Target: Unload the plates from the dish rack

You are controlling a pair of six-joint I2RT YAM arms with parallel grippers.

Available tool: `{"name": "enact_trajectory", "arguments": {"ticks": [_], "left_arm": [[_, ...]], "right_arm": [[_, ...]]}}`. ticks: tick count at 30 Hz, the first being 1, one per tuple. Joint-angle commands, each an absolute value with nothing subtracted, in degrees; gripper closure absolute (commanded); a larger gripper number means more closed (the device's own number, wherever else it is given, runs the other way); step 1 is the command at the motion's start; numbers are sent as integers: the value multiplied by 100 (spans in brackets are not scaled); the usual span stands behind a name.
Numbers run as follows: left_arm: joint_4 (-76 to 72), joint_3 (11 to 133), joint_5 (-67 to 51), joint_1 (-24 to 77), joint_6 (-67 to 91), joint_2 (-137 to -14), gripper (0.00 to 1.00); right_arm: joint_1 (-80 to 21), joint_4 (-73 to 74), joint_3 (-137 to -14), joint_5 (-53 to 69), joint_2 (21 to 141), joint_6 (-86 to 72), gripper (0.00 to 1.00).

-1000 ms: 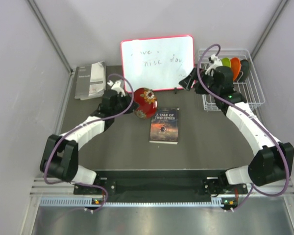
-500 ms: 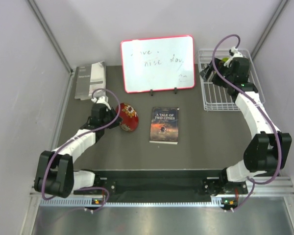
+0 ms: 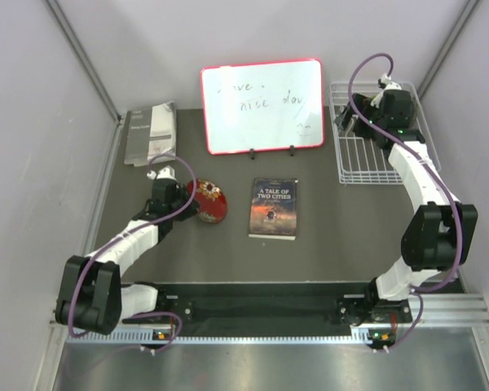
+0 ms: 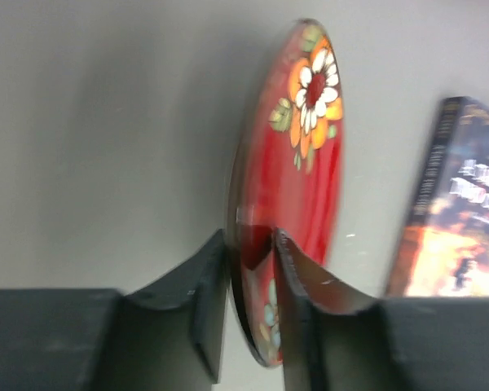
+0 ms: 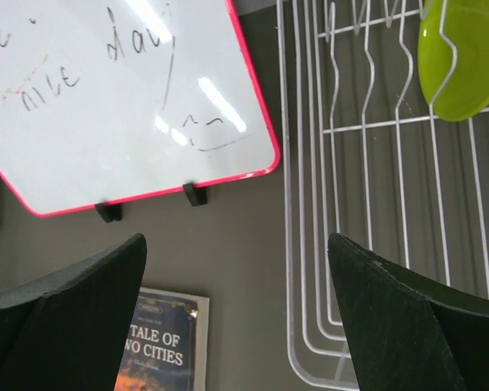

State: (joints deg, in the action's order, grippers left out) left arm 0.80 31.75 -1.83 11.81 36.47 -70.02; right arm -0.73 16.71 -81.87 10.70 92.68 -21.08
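Observation:
My left gripper [image 3: 189,200] is shut on the rim of the dark red patterned plate [image 3: 211,202]. It holds the plate on edge, low over the table, left of the book. In the left wrist view the fingers [image 4: 289,285] pinch the plate [image 4: 297,163] from both sides. My right gripper [image 3: 350,122] is open and empty above the back left part of the white wire dish rack [image 3: 367,171]. In the right wrist view the lime green plate [image 5: 464,57] stands in the rack [image 5: 292,244] at the top right. The orange and teal plates are hidden.
A red-framed whiteboard [image 3: 261,106] stands at the back middle, just left of the rack. A book [image 3: 275,208] lies at the table's centre, right of the red plate. A grey booklet [image 3: 149,133] lies at the back left. Side walls close in both edges.
My left arm has drawn back and lowered the red plate leftward, near the table. My right arm has swung to the rack's back left, and it now covers the plates from above.

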Motion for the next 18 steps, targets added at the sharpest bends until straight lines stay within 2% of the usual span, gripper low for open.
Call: {"name": "enact_trajectory", "arguments": {"ticks": [1, 2, 4, 18], "left_arm": [[272, 3094, 193, 1160, 3586, -7031, 63], [281, 3085, 202, 1169, 3595, -7049, 57], [281, 3067, 246, 1160, 3595, -7084, 51], [378, 3138, 413, 1160, 3489, -7198, 39]], "right_arm": [[-44, 1766, -8534, 660, 9351, -1820, 7], [-44, 1784, -8552, 624, 9386, -1802, 7], [-44, 1810, -8596, 554, 9413, -1749, 7], [158, 1916, -8789, 26, 9676, -1459, 7]]}}
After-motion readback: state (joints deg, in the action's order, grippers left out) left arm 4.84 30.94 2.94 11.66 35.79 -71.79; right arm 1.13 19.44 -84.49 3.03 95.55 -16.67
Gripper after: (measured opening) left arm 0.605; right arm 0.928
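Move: Just ahead of the left hand, in its fingers, the tilted red plate has its middle about 3 cm forward, 4 right and 3 below; the book lies 22 right, level ahead, 6 below, and the grey magazines 21 ahead, 12 left. From the right hand, the green plate stands some 6 cm ahead, 10 right, 12 below, with the orange plate 6 and the dark plate 10 farther right of it. Opening to about twice their gap, the left fingers let go of the red plate at its near left rim while that hand sinks about 3 cm, easing back and left. Meanwhile the right hand, empty and wide open, slides some 4 cm right over the rack towards the green plate, sinking slightly and rolling its right side up a little. ##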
